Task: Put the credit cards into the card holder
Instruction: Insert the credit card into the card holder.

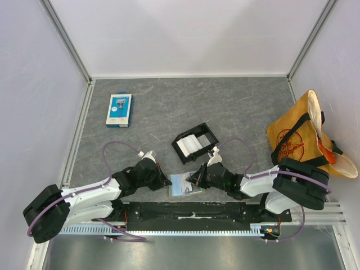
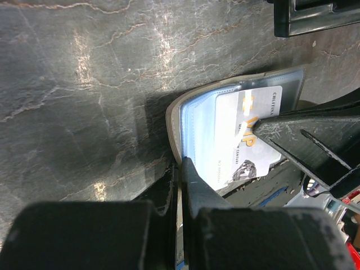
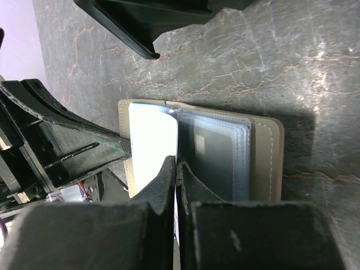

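Observation:
The grey-tan card holder [image 1: 184, 187] lies open on the table near the front edge, between my two grippers. My left gripper [image 1: 167, 182] is shut on the holder's left edge [image 2: 181, 164]. A white card [image 2: 247, 140] with dark print lies in the holder's left half under clear plastic. My right gripper [image 1: 197, 180] is shut on the thin edge of this white card [image 3: 152, 146] at the holder's fold [image 3: 177, 166]. A dark grey card [image 3: 214, 157] sits in a clear pocket on the right half. More white cards [image 1: 191, 144] lie in the black tray.
The black tray [image 1: 208, 130] stands just behind the holder. A blue-and-white retail pack [image 1: 119, 109] lies at the back left. A yellow tote bag [image 1: 304, 135] sits at the right. Walls enclose the table on three sides.

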You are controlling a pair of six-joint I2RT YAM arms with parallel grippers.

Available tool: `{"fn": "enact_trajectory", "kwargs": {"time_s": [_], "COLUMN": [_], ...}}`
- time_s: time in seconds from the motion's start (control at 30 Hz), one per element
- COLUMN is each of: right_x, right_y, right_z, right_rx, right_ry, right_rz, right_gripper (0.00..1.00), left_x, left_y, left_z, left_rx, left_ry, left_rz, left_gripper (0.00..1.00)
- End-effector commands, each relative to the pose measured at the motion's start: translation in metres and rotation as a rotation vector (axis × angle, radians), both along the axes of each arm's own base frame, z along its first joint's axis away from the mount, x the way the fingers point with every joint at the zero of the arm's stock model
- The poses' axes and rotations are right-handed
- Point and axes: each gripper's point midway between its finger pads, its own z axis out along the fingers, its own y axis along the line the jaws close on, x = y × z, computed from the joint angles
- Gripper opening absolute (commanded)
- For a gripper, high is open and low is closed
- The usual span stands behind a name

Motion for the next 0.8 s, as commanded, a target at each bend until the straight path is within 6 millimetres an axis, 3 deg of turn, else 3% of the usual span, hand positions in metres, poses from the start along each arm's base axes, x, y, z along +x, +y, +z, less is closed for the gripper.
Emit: {"fn": "enact_trajectory", "kwargs": {"time_s": [0.0,0.1,0.23,0.47,0.57,0.77], "right_x": [-0.012,-0.023,-0.017,0.002,0.002,-0.007], "right_y": [0.002,0.007,0.008,-0.021,-0.018,-0.002], "right_z": [-0.018,-0.020,-0.014,0.001,0.007,0.003], "right_rx": [-0.043,-0.051,-0.106,-0.264,-0.247,-0.231], "right_ry": [0.047,0.065,0.034,-0.056,-0.068,-0.045], "right_rz": [0.045,0.072,0.075,-0.008,0.004,0.086], "right_gripper": [0.02,0.05,0.13,0.50,0.55,0.56], "left_x": [0.003,0.003,0.004,0.003,0.003,0.003], "left_y": [0.002,0.002,0.002,0.004,0.004,0.003], "left_z": [-0.002,-0.002,-0.001,-0.001,-0.001,0.001], "left_rx": [0.005,0.002,-0.003,-0.001,-0.002,-0.005], "left_ry": [-0.017,-0.016,-0.021,-0.024,-0.023,-0.027], "left_rz": [0.008,0.012,0.019,0.021,0.019,0.015], "left_gripper": [0.02,0.02,0.02,0.02,0.02,0.02]}}
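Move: The credit card, already partly in the left page's clear pocket and pinched by its right edge, has its middle about 3 cm to the right hand's left, 1 cm back and 1 cm lower. The card holder's bare right page is centred some 4 cm to that hand's right and 1 cm back; the black tray stands about 15 cm ahead and 3 cm right. From the left hand, the card's middle is roughly 4 cm right and 1 cm back. The card is slid further into the left page's pocket, the right hand pushing it left about 1.5 cm and slightly back. As that push ends its fingers open to a little over half and let go, then the hand draws back right about 2 cm, rising 1 cm and rolling 10 degrees, left side down. The left hand keeps pinching the holder's left edge. ##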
